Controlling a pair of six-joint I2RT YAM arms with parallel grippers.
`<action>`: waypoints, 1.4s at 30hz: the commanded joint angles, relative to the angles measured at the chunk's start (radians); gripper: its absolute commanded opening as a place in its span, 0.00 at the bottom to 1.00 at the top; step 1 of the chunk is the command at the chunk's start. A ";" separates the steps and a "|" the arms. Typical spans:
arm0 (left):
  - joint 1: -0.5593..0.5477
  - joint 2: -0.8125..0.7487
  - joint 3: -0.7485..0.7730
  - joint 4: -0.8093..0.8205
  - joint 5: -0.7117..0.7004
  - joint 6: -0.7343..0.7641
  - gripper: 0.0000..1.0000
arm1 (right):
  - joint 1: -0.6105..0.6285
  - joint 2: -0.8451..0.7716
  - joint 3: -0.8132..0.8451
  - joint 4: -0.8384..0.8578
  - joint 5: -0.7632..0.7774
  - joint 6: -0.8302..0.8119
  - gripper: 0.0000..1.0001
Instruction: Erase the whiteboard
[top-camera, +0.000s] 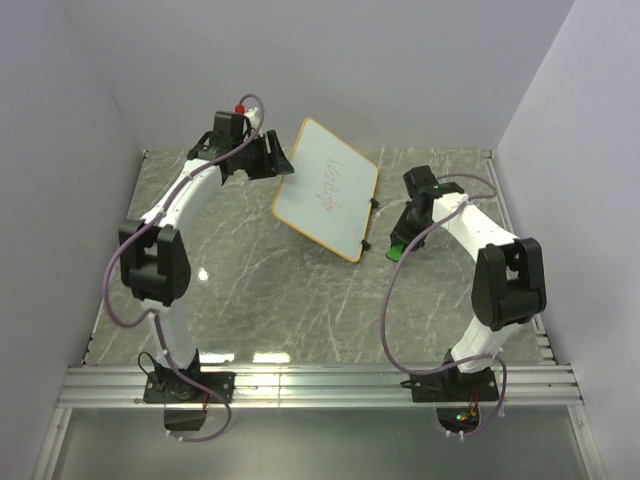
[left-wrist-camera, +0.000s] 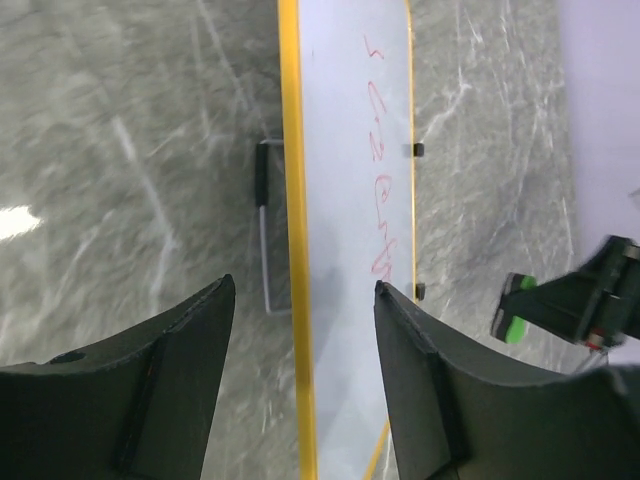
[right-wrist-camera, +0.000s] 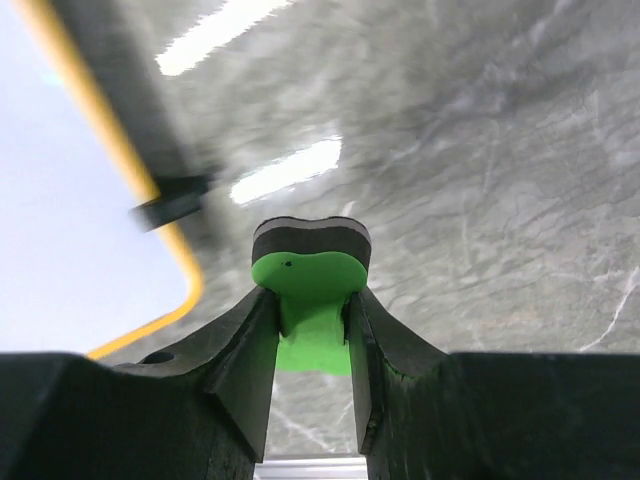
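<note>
The whiteboard (top-camera: 325, 190) is white with an orange-yellow frame and lies at the back middle of the table, its far end raised. Red scribbles (left-wrist-camera: 377, 200) run across it. My left gripper (top-camera: 283, 160) is at its far left edge. In the left wrist view the jaws (left-wrist-camera: 302, 288) stand open on either side of the board's (left-wrist-camera: 350, 120) yellow rim, with a gap on both sides. My right gripper (right-wrist-camera: 312, 300) is shut on a green eraser (right-wrist-camera: 310, 268) with a dark felt face. It hovers just right of the board's (right-wrist-camera: 60, 200) near corner (top-camera: 397, 248).
The marble-patterned tabletop (top-camera: 250, 280) is walled at the back and on both sides. An aluminium rail (top-camera: 320, 385) runs along the near edge by the arm bases. A thin grey wire stand (left-wrist-camera: 263, 230) shows beside the board, and small black feet (right-wrist-camera: 175, 205) stick out from its frame.
</note>
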 joint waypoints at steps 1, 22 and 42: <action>-0.005 0.104 0.113 0.024 0.147 -0.004 0.63 | -0.005 -0.071 0.055 -0.066 0.000 -0.021 0.00; -0.045 0.227 0.138 -0.002 0.190 -0.004 0.00 | 0.089 0.268 0.722 0.205 -0.492 0.061 0.00; -0.149 0.207 0.055 -0.102 0.125 0.063 0.00 | 0.006 0.756 1.117 0.213 -0.483 0.222 0.00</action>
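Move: The whiteboard's red writing, where the right hand is taking the green eraser it already holds, has its middle roughly 17 cm ahead of that hand, 17 cm left and 4 cm higher. The near clip stands about 3 cm ahead of the right hand, 7 cm left and 6 cm lower; the far clip is 13 cm ahead, 5 cm left. From the left hand, the board's raised left edge is about 2 cm ahead, 5 cm right and 4 cm below. The green eraser, still pinched in the right fingers, is carried up, forward and left over the clip side, then lowered onto the board's face by the far end of the writing, some 23 cm forward and 16 cm left in all, the wrist swinging about 40 degrees to face the board. Meanwhile the left hand dips and slides about 6 cm right, shuts on the raised edge and keeps hold. ##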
